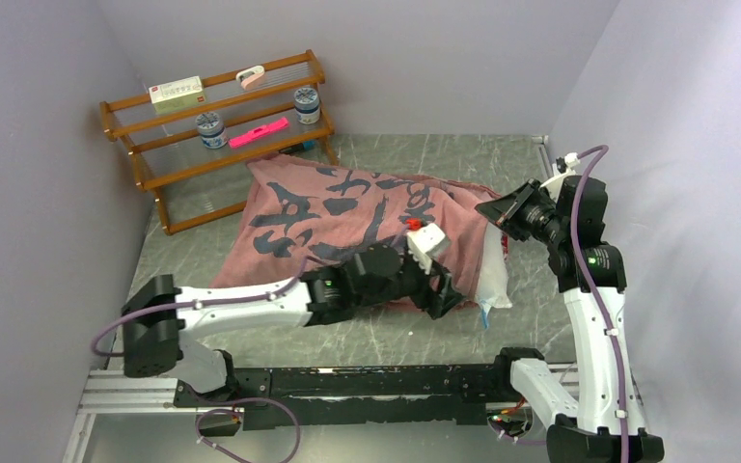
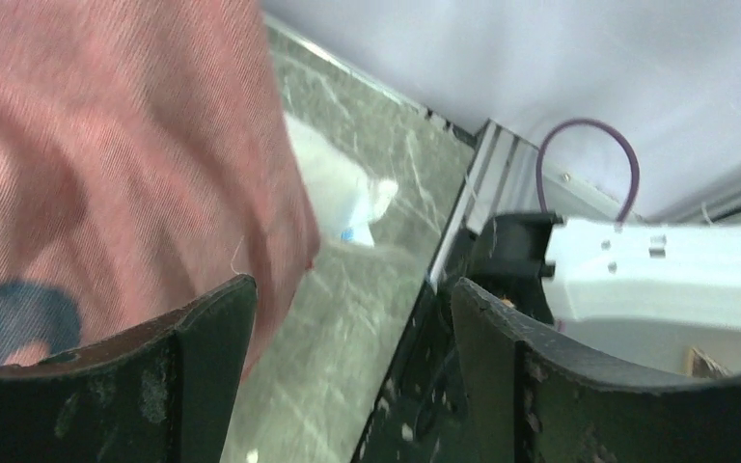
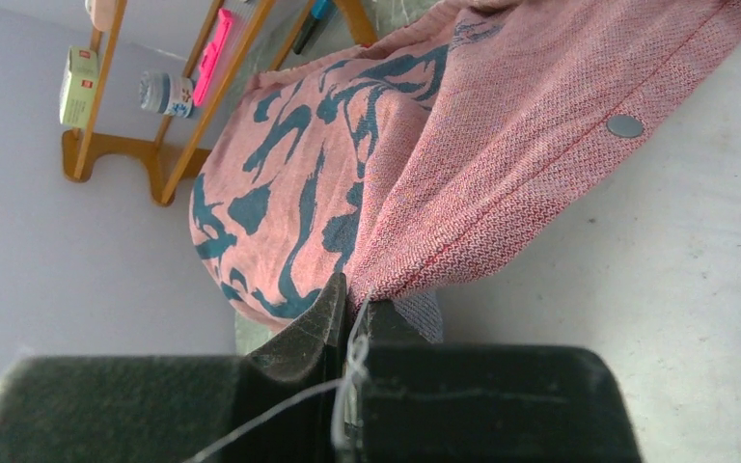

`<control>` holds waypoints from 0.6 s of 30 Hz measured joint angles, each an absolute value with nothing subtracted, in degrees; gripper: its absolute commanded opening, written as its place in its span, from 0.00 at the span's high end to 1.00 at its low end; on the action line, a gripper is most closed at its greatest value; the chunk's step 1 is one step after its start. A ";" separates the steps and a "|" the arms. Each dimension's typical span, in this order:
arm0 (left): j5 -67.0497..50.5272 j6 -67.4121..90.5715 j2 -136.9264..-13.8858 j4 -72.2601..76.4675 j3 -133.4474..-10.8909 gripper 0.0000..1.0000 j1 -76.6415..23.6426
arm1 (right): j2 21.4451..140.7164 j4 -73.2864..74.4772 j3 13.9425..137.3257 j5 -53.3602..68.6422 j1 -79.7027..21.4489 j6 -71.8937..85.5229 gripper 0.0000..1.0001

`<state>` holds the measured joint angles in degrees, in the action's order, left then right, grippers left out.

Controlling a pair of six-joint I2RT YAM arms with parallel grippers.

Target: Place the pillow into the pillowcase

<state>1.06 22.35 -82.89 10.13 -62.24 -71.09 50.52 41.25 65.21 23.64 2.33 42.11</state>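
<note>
The red pillowcase [image 1: 347,217] with dark teal print lies bulging across the middle of the table. The white pillow [image 1: 494,282] sticks out of its right end; its corner with a small tag shows in the left wrist view [image 2: 333,183]. My left gripper [image 1: 447,295] is held high at the case's near right edge, open, with only table between its fingers [image 2: 207,357]. Pink cloth [image 2: 106,164] lies just left of them. My right gripper [image 1: 502,210] is shut on the hem of the pillowcase [image 3: 502,164], pinching it at the tips [image 3: 355,301] and holding it lifted over the pillow [image 3: 675,289].
A wooden rack [image 1: 217,130] with jars, a box and pink items stands at the back left, also seen in the right wrist view [image 3: 106,145]. Walls close in the table on three sides. The black rail [image 1: 367,381] carrying the arm bases runs along the near edge.
</note>
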 measured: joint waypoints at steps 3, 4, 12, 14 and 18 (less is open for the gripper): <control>5.21 21.34 -87.94 13.08 -66.15 0.22 -73.10 | 50.59 40.69 64.90 24.56 2.33 42.72 1.00; 7.09 20.95 -89.82 13.89 -67.92 0.23 -73.49 | 50.59 40.66 64.90 24.62 2.33 42.76 1.00; 17.93 20.21 -97.62 18.68 -73.60 0.27 -73.87 | 50.54 40.47 64.62 24.75 2.33 43.11 1.00; 19.29 20.12 -99.42 19.55 -74.54 0.43 -73.89 | 50.54 40.14 64.25 24.95 2.33 43.18 1.00; 21.23 19.38 -102.72 20.14 -76.77 0.95 -73.93 | 50.54 39.77 63.86 25.45 2.33 43.55 0.93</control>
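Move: Ahead of the left hand by about 7 cm, 8 cm to its right and a shade lower, hangs the open edge of the pillowcase. The pillow's white end lies roughly 10 cm right of that hand, 6 cm forward and 14 cm down; the blue tag is some 11 cm right, 6 cm back, 21 cm below. From the right hand, which already grips the edge's far part, the stretch aimed at is about 12 cm back, 2 cm right and 6 cm lower. Reaching with open fingers, the left hand goes first to its right, then on forward and right, ending about 7 cm right and 6 cm forward of its start at the pillowcase's open edge. The wrist swings some 15 degrees counter-clockwise, and at the very end the fingers close and pinch the cloth edge. The right hand stays in place, still holding its part of the edge up. ##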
